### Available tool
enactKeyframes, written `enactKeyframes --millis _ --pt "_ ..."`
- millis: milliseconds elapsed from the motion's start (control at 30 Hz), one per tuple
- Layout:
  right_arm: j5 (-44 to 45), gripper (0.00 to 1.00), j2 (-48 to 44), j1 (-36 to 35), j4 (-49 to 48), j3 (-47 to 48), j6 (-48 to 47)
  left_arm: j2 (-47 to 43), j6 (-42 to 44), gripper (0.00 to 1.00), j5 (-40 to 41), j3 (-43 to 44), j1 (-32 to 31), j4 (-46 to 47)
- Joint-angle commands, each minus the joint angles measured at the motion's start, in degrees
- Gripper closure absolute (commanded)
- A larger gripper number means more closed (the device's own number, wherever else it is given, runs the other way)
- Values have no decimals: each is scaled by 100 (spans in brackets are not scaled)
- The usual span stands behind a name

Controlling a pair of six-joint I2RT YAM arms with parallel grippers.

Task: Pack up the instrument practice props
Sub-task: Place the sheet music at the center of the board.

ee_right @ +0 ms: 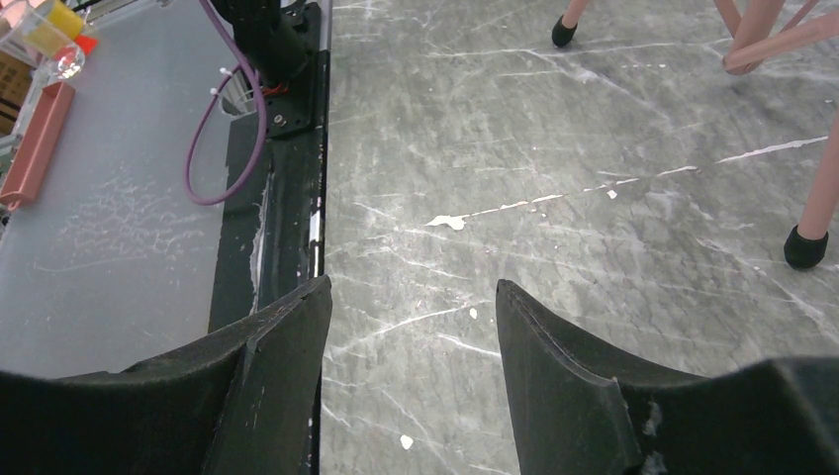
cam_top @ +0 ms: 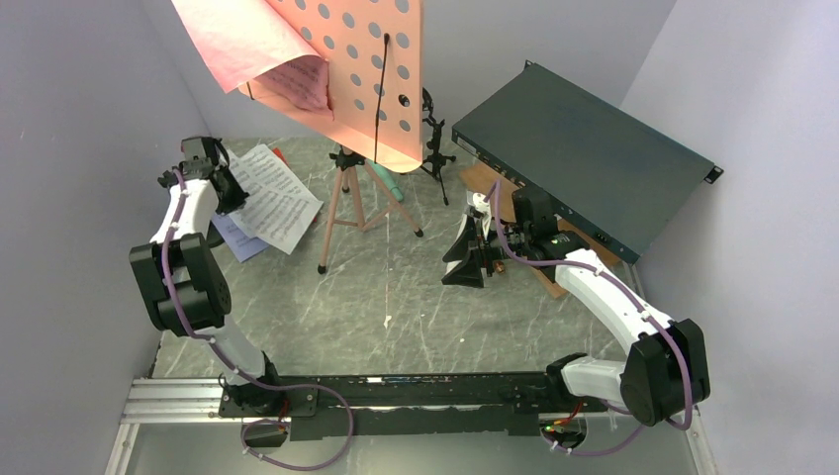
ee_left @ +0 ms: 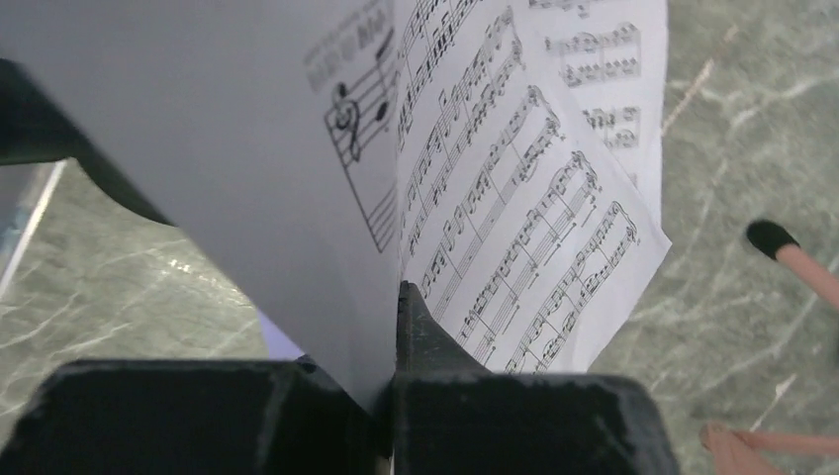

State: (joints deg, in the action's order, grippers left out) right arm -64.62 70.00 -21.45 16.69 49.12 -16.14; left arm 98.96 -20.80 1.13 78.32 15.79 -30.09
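Observation:
My left gripper (ee_left: pixel 396 327) is shut on the edge of a white sheet-music page (ee_left: pixel 514 218), which curls up over its fingers. In the top view that gripper (cam_top: pixel 232 194) sits at the left, over the white pages (cam_top: pixel 277 198) and a lavender page (cam_top: pixel 235 240). The pink perforated music tripod (cam_top: pixel 356 59) stands at the back centre with a pink-red page (cam_top: pixel 237 40) hanging off its desk. A green microphone (cam_top: pixel 393 184) lies behind its legs, next to a black microphone mount (cam_top: pixel 435 148). My right gripper (cam_top: pixel 465 259) hovers open and empty over bare table (ee_right: pixel 413 287).
A large dark green metal box (cam_top: pixel 584 158) fills the back right, resting on a brown wooden board (cam_top: pixel 482 178). The tripod's pink legs with black feet (ee_right: pixel 803 247) stand just left of my right gripper. Grey walls close in on both sides. The black base rail (cam_top: pixel 396 391) runs along the near edge.

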Motion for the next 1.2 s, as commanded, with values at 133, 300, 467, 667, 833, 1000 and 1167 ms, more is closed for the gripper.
enactKeyframes --millis 133,300,467,667,833,1000,1167 --pt "-99 35 -122 14 -67 238 -152 409 -188 65 850 752 38 -522" --pt "-98 35 -101 13 -43 247 -178 199 -38 47 1116 785 -16 -621" --pt "-85 35 -91 10 -21 253 -204 -375 116 35 1299 496 -76 -446" --pt "-72 35 -85 18 -9 257 -231 -1370 238 15 1044 -261 -77 -48" --pt "-63 35 -92 18 10 256 -248 -2323 481 0 34 -1065 -59 483" --pt "-38 35 -91 11 52 277 -298 -3183 661 1 -1336 -1758 -33 922" --pt "-21 35 -58 12 87 286 -350 -3732 472 1 -2263 -2248 -26 1038"
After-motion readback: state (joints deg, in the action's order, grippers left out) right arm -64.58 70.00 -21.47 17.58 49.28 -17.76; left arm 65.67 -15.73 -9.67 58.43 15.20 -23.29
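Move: The left gripper still pinches the near edge of the curled-up sheet music, which is to lie on the sheet pile: the pile's middle is about 8 cm ahead, 5 cm right and 9 cm below. The mic stand is roughly 8 cm left and 3 cm ahead, the music stand's near foot some 19 cm right and 7 cm back. From the idle right hand the pile lies about 30 cm ahead, 49 cm left and 17 cm lower. Open the left fingers from nearly shut to fully wide, easing about 3 cm left at nearly the same height as you start, so the sheet's edge comes free over the pile. Then pull up some 10 cm and back about 7 cm, swinging right late in the rise, while the steeply down-pointing fingers tip up roughly 25 degrees. ##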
